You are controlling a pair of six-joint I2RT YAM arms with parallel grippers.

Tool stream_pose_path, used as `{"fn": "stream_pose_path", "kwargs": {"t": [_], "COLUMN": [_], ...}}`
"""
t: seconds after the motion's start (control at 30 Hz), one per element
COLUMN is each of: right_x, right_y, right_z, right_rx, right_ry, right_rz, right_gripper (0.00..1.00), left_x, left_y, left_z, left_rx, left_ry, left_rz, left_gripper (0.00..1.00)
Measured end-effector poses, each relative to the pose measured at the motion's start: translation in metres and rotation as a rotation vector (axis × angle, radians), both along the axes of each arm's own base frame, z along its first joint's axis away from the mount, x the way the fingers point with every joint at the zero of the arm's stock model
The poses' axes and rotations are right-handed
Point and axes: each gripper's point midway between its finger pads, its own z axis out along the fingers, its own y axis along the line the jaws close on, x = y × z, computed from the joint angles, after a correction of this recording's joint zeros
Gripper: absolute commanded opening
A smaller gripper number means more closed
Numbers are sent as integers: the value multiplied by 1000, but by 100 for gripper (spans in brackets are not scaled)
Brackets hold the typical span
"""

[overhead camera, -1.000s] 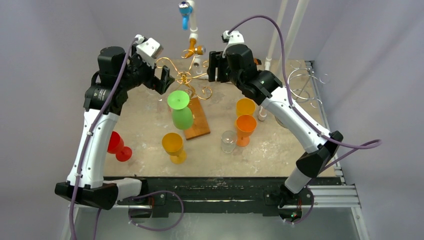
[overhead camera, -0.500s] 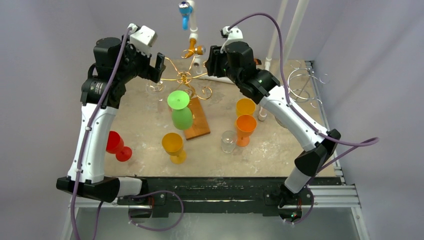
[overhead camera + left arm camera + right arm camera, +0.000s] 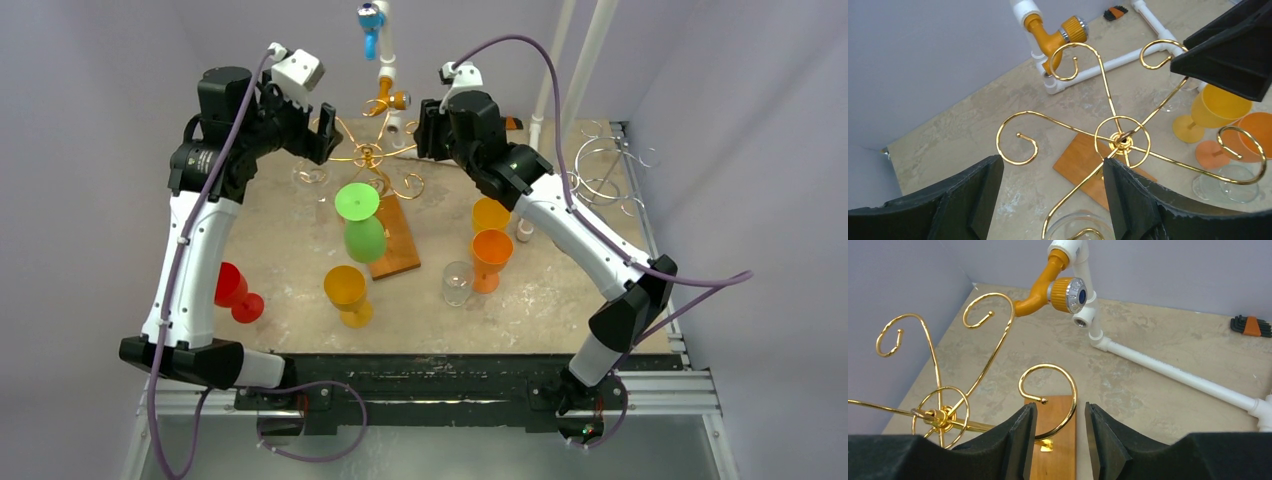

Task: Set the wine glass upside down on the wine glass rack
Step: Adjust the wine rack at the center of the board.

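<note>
The gold wire rack [image 3: 370, 155] stands on a wooden base [image 3: 395, 250] at the table's middle. A clear wine glass [image 3: 310, 176] hangs upside down from its left hook. Its round foot [image 3: 1066, 227] shows at the bottom of the left wrist view, apart from the fingers. My left gripper [image 3: 322, 135] hovers above that hook, open and empty [image 3: 1050, 162]. A green glass [image 3: 365, 238] hangs upside down from the front hook. My right gripper [image 3: 425, 125] is at the rack's right side, closing, with a gold curl [image 3: 1048, 370] showing between its fingers [image 3: 1058, 407].
On the table stand a red glass [image 3: 235, 293], a yellow glass [image 3: 347, 290], a clear glass [image 3: 458, 283], an orange glass [image 3: 490, 255] and another yellow one [image 3: 491, 213]. A white pipe with an orange tap [image 3: 1065, 290] runs behind. A silver wire rack [image 3: 605, 165] sits at the right.
My left gripper has lifted up and back from the rack's left hook, uncovering the clear glass hanging there, and its jaws have narrowed a little. The right jaws have narrowed round the gold curl.
</note>
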Motion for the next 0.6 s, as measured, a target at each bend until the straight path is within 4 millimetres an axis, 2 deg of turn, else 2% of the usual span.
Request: {"fn": "stream_pose_path", "kwargs": {"t": [0.07,0.2,0.27,0.43,0.6], "right_x": [0,1,1,4,5], "right_y": [0,0,0,-2,-3], "right_z": [1,1,2,4,3], "right_rx": [1,-3,0,9,25], "right_ry": [-3,-7,-12,-17,-23], "right_rz": [-1,1,-1,-13,-22], "right_gripper": [44,23,18,10,6], "left_x": [-4,-11,-16,-25,-19], "left_y": [-5,-19,-30,-60,-65], "left_z": [3,2,-1,-11,-21], "left_rx": [-20,-40,-39,-30,-17], "left_ry": [0,17,30,63,89], "left_rz": [-28,-82,-118,-198,-202], "left_gripper": [78,77,77,76,73]}}
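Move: The rack's far right curl lies at the right fingers, about 2 cm left, level fore and aft, 1 cm lower. From the right hand, the hub ring is roughly 10 cm left, 2 back, 3 below. From the left hand, the hub ring is about 8 cm right, 1 ahead, 7 below; the hanging clear glass 5 back, 4 left, 14 below; the green glass 9 back, 3 right, 15 below. Shut the right gripper, half open now, onto the outer wire of the far right curl, holding the hand nearly still so it pinches the wire. Meanwhile sweep the left gripper about 6 cm right towards the hub ring, easing some 2 cm back and 2 cm down and turning it roughly 10 degrees clockwise, its fingers kept wide open. ##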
